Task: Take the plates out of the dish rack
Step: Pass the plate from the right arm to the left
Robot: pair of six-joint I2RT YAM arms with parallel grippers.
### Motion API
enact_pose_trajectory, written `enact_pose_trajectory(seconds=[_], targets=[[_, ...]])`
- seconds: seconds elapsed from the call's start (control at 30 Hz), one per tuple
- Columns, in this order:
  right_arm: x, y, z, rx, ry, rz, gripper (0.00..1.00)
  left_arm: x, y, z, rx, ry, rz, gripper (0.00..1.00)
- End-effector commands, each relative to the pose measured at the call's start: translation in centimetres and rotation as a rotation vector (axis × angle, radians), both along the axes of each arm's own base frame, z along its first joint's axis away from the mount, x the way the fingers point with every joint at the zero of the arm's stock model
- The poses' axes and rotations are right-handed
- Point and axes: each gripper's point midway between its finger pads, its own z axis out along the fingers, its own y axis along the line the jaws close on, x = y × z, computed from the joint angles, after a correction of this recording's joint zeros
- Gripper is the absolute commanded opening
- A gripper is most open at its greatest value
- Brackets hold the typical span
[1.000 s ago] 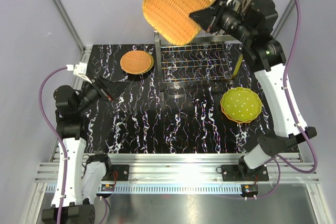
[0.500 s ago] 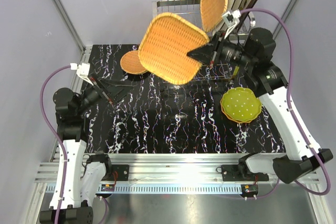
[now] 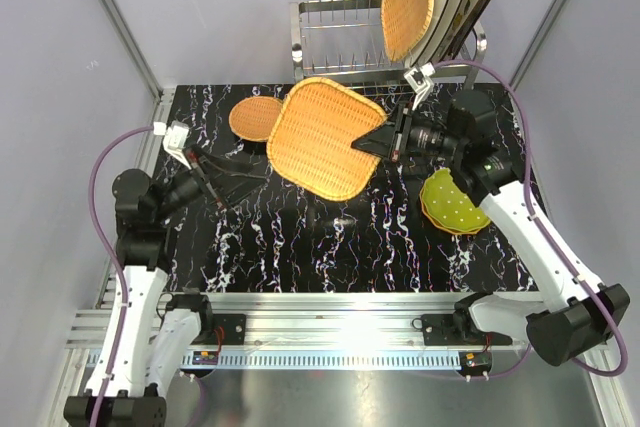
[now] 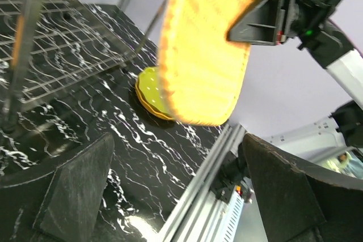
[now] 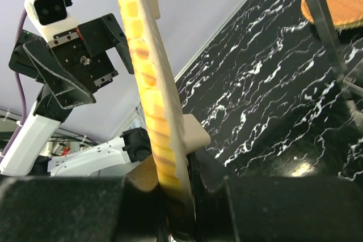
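Observation:
My right gripper is shut on the rim of a squarish orange woven plate, held in the air over the table between the rack and the left arm. The wrist view shows that plate edge-on between the jaws. The steel dish rack stands at the back, with an orange woven plate and more plates behind it upright at its right end. A round orange plate lies on the table at the back left, a lime-green dotted plate at the right. My left gripper stands open, empty, left of the held plate.
The table top is black with white veins. An aluminium rail runs along its near edge. The rack's lower grid shelf shows at the left of the left wrist view. Lilac walls close in the back and sides.
My right arm has carried the squarish woven plate down from above the rack and toward the near edge, still well above the table. My left gripper has swung slightly rightward toward it.

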Motion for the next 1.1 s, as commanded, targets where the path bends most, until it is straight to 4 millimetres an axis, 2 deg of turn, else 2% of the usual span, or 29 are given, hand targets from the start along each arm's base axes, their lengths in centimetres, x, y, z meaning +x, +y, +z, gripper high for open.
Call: enact_pose_trajectory(seconds=[0.0, 0.3, 0.57, 0.63, 0.67, 0.73, 0.77, 0.83, 0.87, 0.9, 1.03, 1.07], targets=[[-1.4, 0.4, 3.3, 0.109, -0.080, 0.046, 0.00, 0.0, -0.8, 0.4, -0.005, -0.024, -0.034, 0.99], [-1.6, 1.8, 1.9, 0.134, -0.055, 0.100, 0.00, 2.5, -3.2, -1.7, -0.028, 0.124, -0.012, 0.98], [-1.7, 2.4, -1.0, 0.119, -0.004, 0.111, 0.00, 4.2, -4.1, -1.8, -0.076, 0.173, 0.004, 0.81], [-1.6, 2.3, -1.5, 0.113, -0.003, 0.103, 0.00, 4.3, -4.2, -2.0, -0.077, 0.186, -0.002, 0.73], [-1.5, 2.3, -1.7, 0.113, -0.002, 0.100, 0.00, 4.4, -4.4, -2.3, -0.075, 0.200, -0.013, 0.62], [-1.4, 2.3, -1.8, 0.112, -0.005, 0.096, 0.00, 4.4, -4.6, -2.5, -0.085, 0.217, -0.031, 0.47], [-1.3, 2.3, -1.9, 0.110, -0.004, 0.094, 0.00, 4.4, -4.8, -2.7, -0.087, 0.227, -0.041, 0.25], [-1.3, 2.3, -2.0, 0.109, -0.005, 0.091, 0.00, 4.4, -4.9, -3.0, -0.087, 0.243, -0.053, 0.12], [-1.3, 2.3, -2.0, 0.109, -0.007, 0.090, 0.00, 4.4, -5.0, -3.0, -0.085, 0.239, -0.057, 0.03], [-1.3, 2.3, -2.1, 0.109, -0.005, 0.088, 0.00, 4.4, -5.0, -2.9, -0.084, 0.235, -0.057, 0.00], [-1.1, 2.2, -2.6, 0.104, -0.002, 0.077, 0.00, 4.1, -4.9, -2.6, -0.078, 0.209, -0.065, 0.00], [-1.1, 2.1, -2.6, 0.101, -0.001, 0.071, 0.14, 4.1, -4.8, -2.6, -0.076, 0.206, -0.057, 0.00]])
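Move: The orange wicker plate held up in the right fingers has its middle some 13 cm to the right of the open left gripper, about 6 cm ahead and 4 cm higher; from the right hand the plate's middle is 6 cm left and 1 cm ahead. The left gripper waits about 18 cm left of the right hand, 6 cm back and 4 cm lower. On the table, the small wicker stack lies roughly 36 cm ahead of the left hand, 6 cm left and 34 below; the green plate stack lies 30 cm right of the right hand, 7 ahead and 36 below. The left fingers close from wide open and pinch the plate's left rim, after that hand has gone about 5 cm right, 4 cm forward and 3 cm down, tipping down some 10 to 15 degrees. Meanwhile the right hand, still gripping the right rim, lowers the plate about 6 cm while easing slightly left towards the left gripper, and tips down some 10 degrees. ##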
